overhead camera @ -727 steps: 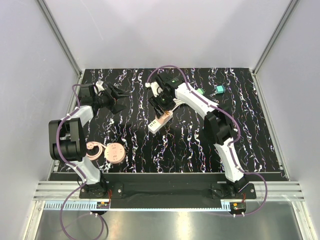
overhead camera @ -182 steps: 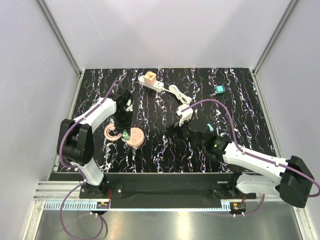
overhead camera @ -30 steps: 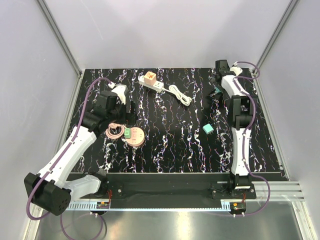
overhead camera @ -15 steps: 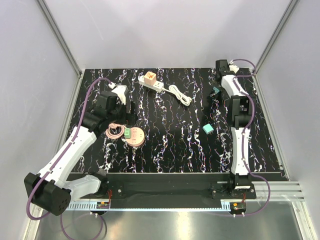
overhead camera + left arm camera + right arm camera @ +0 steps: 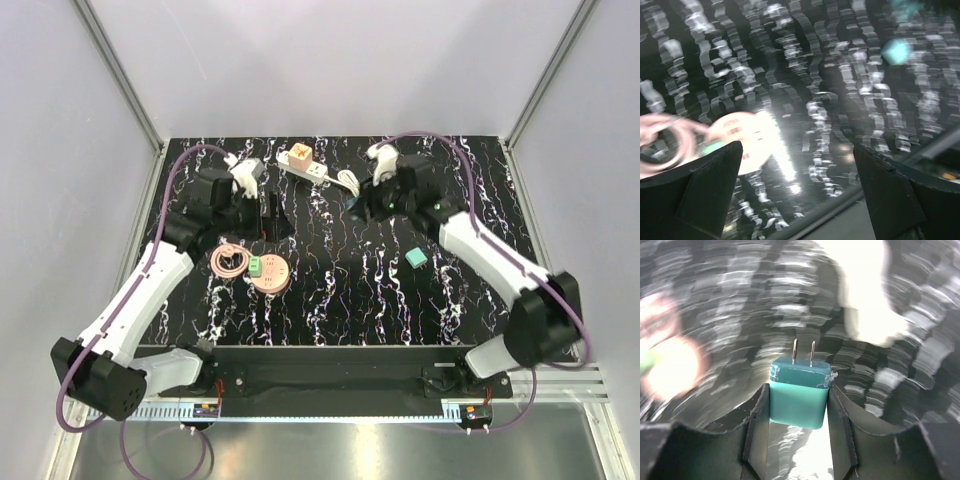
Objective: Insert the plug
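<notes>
In the right wrist view my right gripper [image 5: 799, 392] is shut on a teal plug [image 5: 800, 400], whose two metal prongs point away from the camera. From above, this gripper [image 5: 362, 204] hangs over the back middle of the table, just right of the white power strip [image 5: 305, 166]. The strip has an orange plug [image 5: 301, 155] in its far end. The strip shows as a white blur [image 5: 865, 295] ahead of the held plug. My left gripper [image 5: 272, 215] is open and empty, left of the strip and above the table.
A second teal plug [image 5: 416, 257] lies right of centre. A pink round disc [image 5: 270, 273] with a green plug [image 5: 254, 266] on it and a pink coil [image 5: 230, 262] lie at front left. The strip's white cord [image 5: 350, 182] loops beside my right gripper.
My right gripper closed on the teal plug at the far right and swung left with it to the power strip. My left gripper moved slightly back and right, still open.
</notes>
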Controlling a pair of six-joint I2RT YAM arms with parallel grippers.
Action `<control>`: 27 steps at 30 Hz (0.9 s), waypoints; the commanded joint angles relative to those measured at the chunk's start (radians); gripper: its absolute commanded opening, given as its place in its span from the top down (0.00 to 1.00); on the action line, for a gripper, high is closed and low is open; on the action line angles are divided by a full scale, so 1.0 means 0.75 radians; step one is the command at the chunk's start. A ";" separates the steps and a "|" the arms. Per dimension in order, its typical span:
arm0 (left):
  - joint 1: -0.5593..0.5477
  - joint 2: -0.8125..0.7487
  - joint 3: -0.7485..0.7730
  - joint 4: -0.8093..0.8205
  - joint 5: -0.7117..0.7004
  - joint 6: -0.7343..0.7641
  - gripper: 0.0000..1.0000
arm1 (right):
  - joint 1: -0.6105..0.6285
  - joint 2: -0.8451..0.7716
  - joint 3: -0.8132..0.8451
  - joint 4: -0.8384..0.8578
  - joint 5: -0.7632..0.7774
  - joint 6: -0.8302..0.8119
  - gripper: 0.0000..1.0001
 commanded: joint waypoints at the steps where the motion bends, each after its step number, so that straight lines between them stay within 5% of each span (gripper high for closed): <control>1: 0.015 0.023 0.126 0.055 0.314 -0.079 0.01 | 0.153 -0.186 -0.169 0.208 -0.239 -0.187 1.00; 10: 0.021 0.080 0.167 0.074 0.592 -0.216 0.14 | 0.466 -0.395 -0.253 0.294 -0.222 -0.207 1.00; 27: 0.011 0.141 -0.056 0.405 0.886 -0.463 0.31 | 0.558 -0.395 -0.257 0.358 -0.216 -0.205 1.00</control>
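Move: The teal plug, held in the right fingers, lies about 11 cm ahead of the left hand, some 21 cm to its right and 4 cm lower; so from the right hand the open left gripper is some 12 cm back, 21 cm left and 4 cm up. The round socket sits almost under the left hand, 21 cm down and 3 cm left, the green plug 6 cm left and 1 cm ahead. The teal cube is 8 cm back and 10 cm right of the right hand, 17 cm below. The teal plug, still pinched in the right fingers, is carried quickly back and left, rising too, some 20 cm in all towards the left gripper while the right hand turns counter-clockwise about 35 degrees, slowing to a creep. The left hand comes to meet the plug, about 7 cm right and 4 cm back, rising and then dipping slightly, rolling its left side down to aim its fingers rightward and narrowing them from fully open, without visible contact. ##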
